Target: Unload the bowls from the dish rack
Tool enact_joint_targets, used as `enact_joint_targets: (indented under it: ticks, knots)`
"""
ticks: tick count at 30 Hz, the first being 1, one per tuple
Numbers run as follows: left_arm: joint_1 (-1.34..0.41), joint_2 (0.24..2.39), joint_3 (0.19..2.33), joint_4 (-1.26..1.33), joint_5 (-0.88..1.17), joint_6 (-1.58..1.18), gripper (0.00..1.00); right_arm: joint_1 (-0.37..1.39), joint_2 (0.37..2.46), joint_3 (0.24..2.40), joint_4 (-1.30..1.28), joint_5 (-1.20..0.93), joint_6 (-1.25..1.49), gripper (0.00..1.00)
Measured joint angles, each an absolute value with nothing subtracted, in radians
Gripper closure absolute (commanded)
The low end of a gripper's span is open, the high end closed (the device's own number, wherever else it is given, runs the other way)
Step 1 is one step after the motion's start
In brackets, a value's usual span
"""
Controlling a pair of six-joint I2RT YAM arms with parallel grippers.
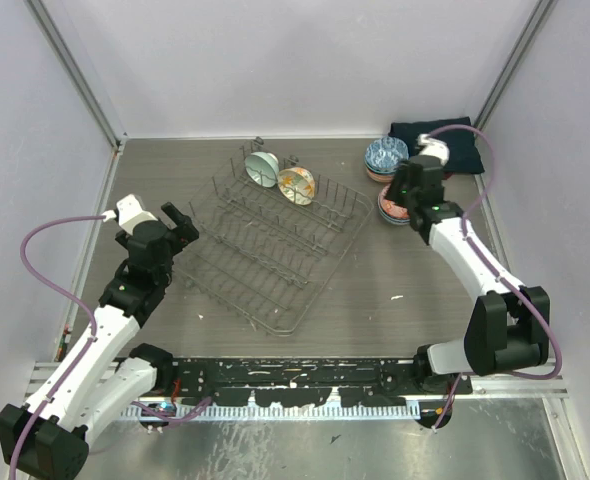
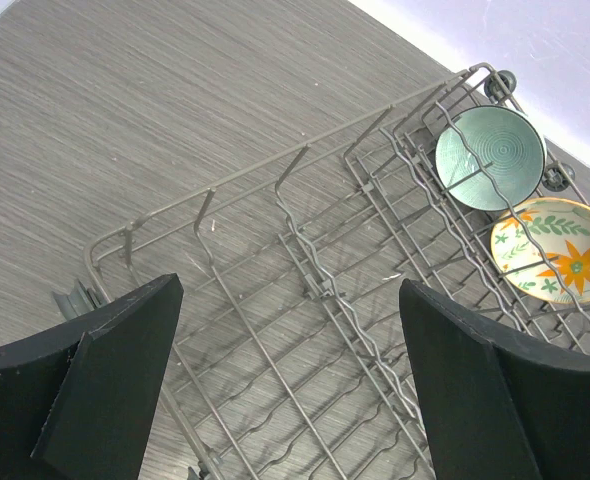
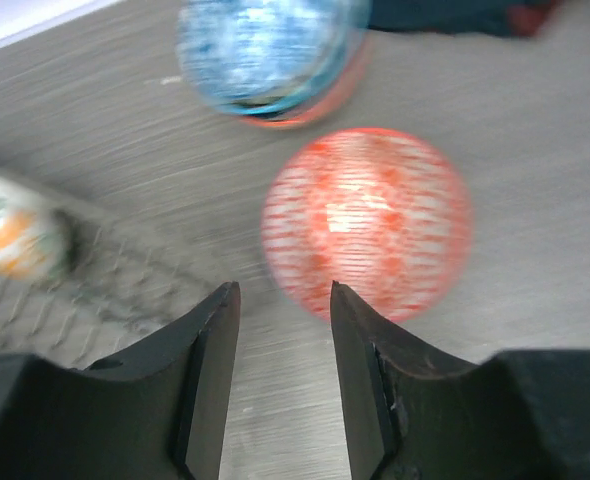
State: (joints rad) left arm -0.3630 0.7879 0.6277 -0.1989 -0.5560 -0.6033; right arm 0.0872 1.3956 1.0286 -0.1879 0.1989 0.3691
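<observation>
The grey wire dish rack (image 1: 275, 250) lies mid-table and holds two bowls on edge at its far end: a mint bowl (image 1: 262, 168) (image 2: 490, 157) and an orange-flowered bowl (image 1: 297, 185) (image 2: 555, 250). At the back right, a blue bowl (image 1: 386, 155) (image 3: 270, 50) tops one stack. A red-patterned bowl (image 1: 390, 208) (image 3: 367, 222) tops another. My right gripper (image 1: 403, 200) (image 3: 283, 295) hovers just above the red bowl, open and holding nothing. My left gripper (image 1: 183, 226) (image 2: 290, 290) stands wide open over the rack's (image 2: 305, 250) left edge, also holding nothing.
A dark folded cloth (image 1: 445, 140) lies in the back right corner behind the stacks. Walls with metal posts enclose the table on the left, back and right. The right wrist view is motion-blurred.
</observation>
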Motion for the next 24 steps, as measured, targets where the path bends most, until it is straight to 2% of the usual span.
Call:
enact_joint_targets:
  ticks: [7, 16, 24]
  knots:
    - [-0.363, 0.788, 0.628, -0.199, -0.556, -0.603, 0.02, 0.426, 1.417, 1.044, -0.039, 0.171, 0.206, 0.55]
    - [-0.363, 0.788, 0.628, -0.199, -0.556, -0.603, 0.02, 0.595, 1.705, 1.234, 0.03, 0.315, 0.043, 0.53]
    - [-0.363, 0.788, 0.628, -0.199, -0.554, -0.603, 0.02, 0.657, 1.939, 1.464, 0.021, 0.412, -0.073, 0.53]
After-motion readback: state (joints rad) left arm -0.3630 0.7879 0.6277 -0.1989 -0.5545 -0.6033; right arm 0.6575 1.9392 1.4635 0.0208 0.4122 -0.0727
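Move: The orange-flowered bowl in the far part of the rack lies about 26 cm to the right hand's left, 8 cm farther out and 10 cm lower. The pale green bowl leans about 8 cm left of it and 4 cm farther out. The red bowl just set down is 4 cm ahead of the right hand and about 1 cm to its right, 9 cm below. From the left hand, the orange-flowered bowl is roughly 18 cm ahead, 29 cm right and 14 cm down. Touching nothing, the right hand leaves the red bowl's stack and sweeps quickly left some 26 cm towards the orange-flowered bowl in the rack, rising slightly at first, then reaching forward and sinking again. The wrist turns about 30 degrees counter-clockwise and rolls its left side down; the fingers stay half open. ##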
